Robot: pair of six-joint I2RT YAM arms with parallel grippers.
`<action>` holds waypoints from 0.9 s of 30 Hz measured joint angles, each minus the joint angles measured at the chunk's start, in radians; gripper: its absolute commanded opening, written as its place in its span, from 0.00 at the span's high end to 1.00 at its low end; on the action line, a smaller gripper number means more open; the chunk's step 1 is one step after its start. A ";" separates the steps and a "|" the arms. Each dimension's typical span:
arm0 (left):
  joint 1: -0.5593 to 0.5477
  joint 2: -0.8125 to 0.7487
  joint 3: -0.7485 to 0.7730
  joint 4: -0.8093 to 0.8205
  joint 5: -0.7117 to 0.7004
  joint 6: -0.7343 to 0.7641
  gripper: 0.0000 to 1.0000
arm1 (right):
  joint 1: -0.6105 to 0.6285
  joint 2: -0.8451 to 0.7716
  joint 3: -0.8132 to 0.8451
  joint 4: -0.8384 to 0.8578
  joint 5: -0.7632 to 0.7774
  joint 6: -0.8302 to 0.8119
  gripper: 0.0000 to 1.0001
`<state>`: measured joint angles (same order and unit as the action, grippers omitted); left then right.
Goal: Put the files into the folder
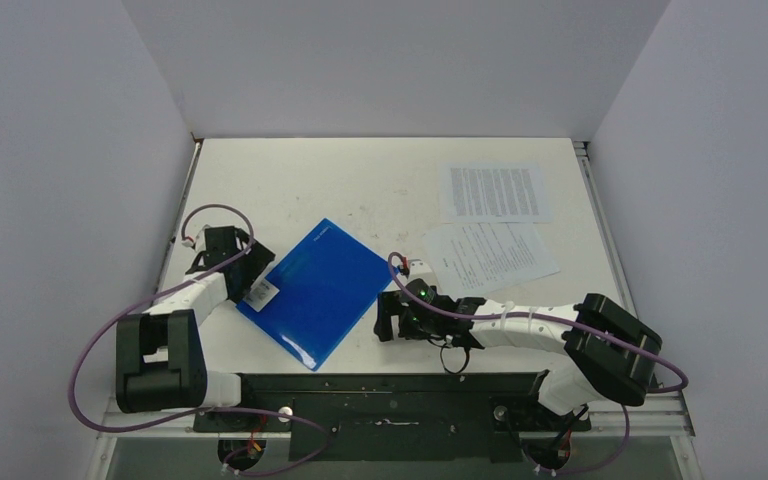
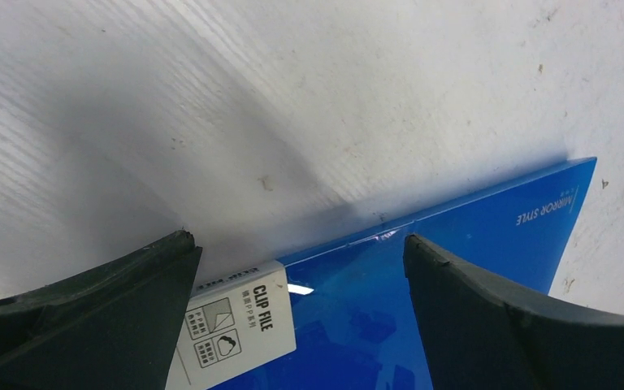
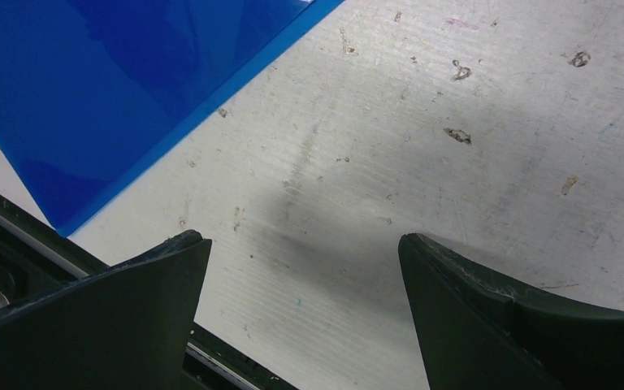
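The blue folder (image 1: 325, 290) lies shut and flat on the table, left of centre, with its white label (image 1: 261, 292) at its left corner. My left gripper (image 1: 257, 272) hovers open over that corner. In the left wrist view the label (image 2: 240, 325) and the folder's edge (image 2: 422, 284) sit between the spread fingers of the left gripper (image 2: 301, 252). My right gripper (image 1: 389, 318) stands open just right of the folder. In the right wrist view only bare table shows between the fingers of the right gripper (image 3: 305, 244), and the folder (image 3: 114, 89) is at the upper left. Two files (image 1: 495, 192) (image 1: 490, 253) lie at the back right, slightly overlapping.
The black mounting rail (image 1: 380, 385) runs along the table's near edge, and its edge (image 3: 16, 252) lies close to my right gripper's left finger. Grey walls close in the table on the left, back and right. Purple cables loop from both arms.
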<state>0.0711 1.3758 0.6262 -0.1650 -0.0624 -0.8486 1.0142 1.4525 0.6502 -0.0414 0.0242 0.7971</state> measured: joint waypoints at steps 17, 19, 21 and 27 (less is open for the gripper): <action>-0.203 -0.162 -0.156 0.083 0.060 -0.002 0.03 | -0.115 -0.028 -0.047 0.042 -0.051 -0.030 0.10; -0.222 -0.172 -0.164 0.083 0.075 -0.004 0.03 | -0.132 -0.034 -0.055 0.051 -0.068 -0.033 0.10; -0.254 -0.181 -0.172 0.088 0.083 -0.007 0.03 | -0.145 -0.039 -0.062 0.061 -0.084 -0.036 0.10; -0.357 -0.182 -0.179 0.107 0.094 -0.023 0.03 | -0.158 -0.041 -0.078 0.097 -0.119 -0.045 0.10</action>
<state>-0.2855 1.1942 0.4473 -0.0582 0.0315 -0.8711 0.8566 1.4113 0.5720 0.0559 -0.0944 0.7521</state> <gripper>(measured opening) 0.969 0.898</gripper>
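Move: The folder lies skewed just under the wide-open left hand, its middle about 15 cm to the right, 3 cm back and 2 cm below; the white label at the folder's left corner is some 4 cm back and 2 cm to the right of that hand. From the right hand, the folder's middle is about 10 cm ahead and 18 cm to the left; the nearer paper lies roughly 22 cm ahead and 24 cm to the right. The folder's left edge by the label is already against the left fingers, which keep pushing it sideways: straight right at first, then right and back, about 12 cm in all that way, staying low and open while the hand turns some 25 degrees clockwise. Beside the folder's near right side, the open right hand slides a few centimetres forward and right, ending with one finger over the folder's near right corner. ##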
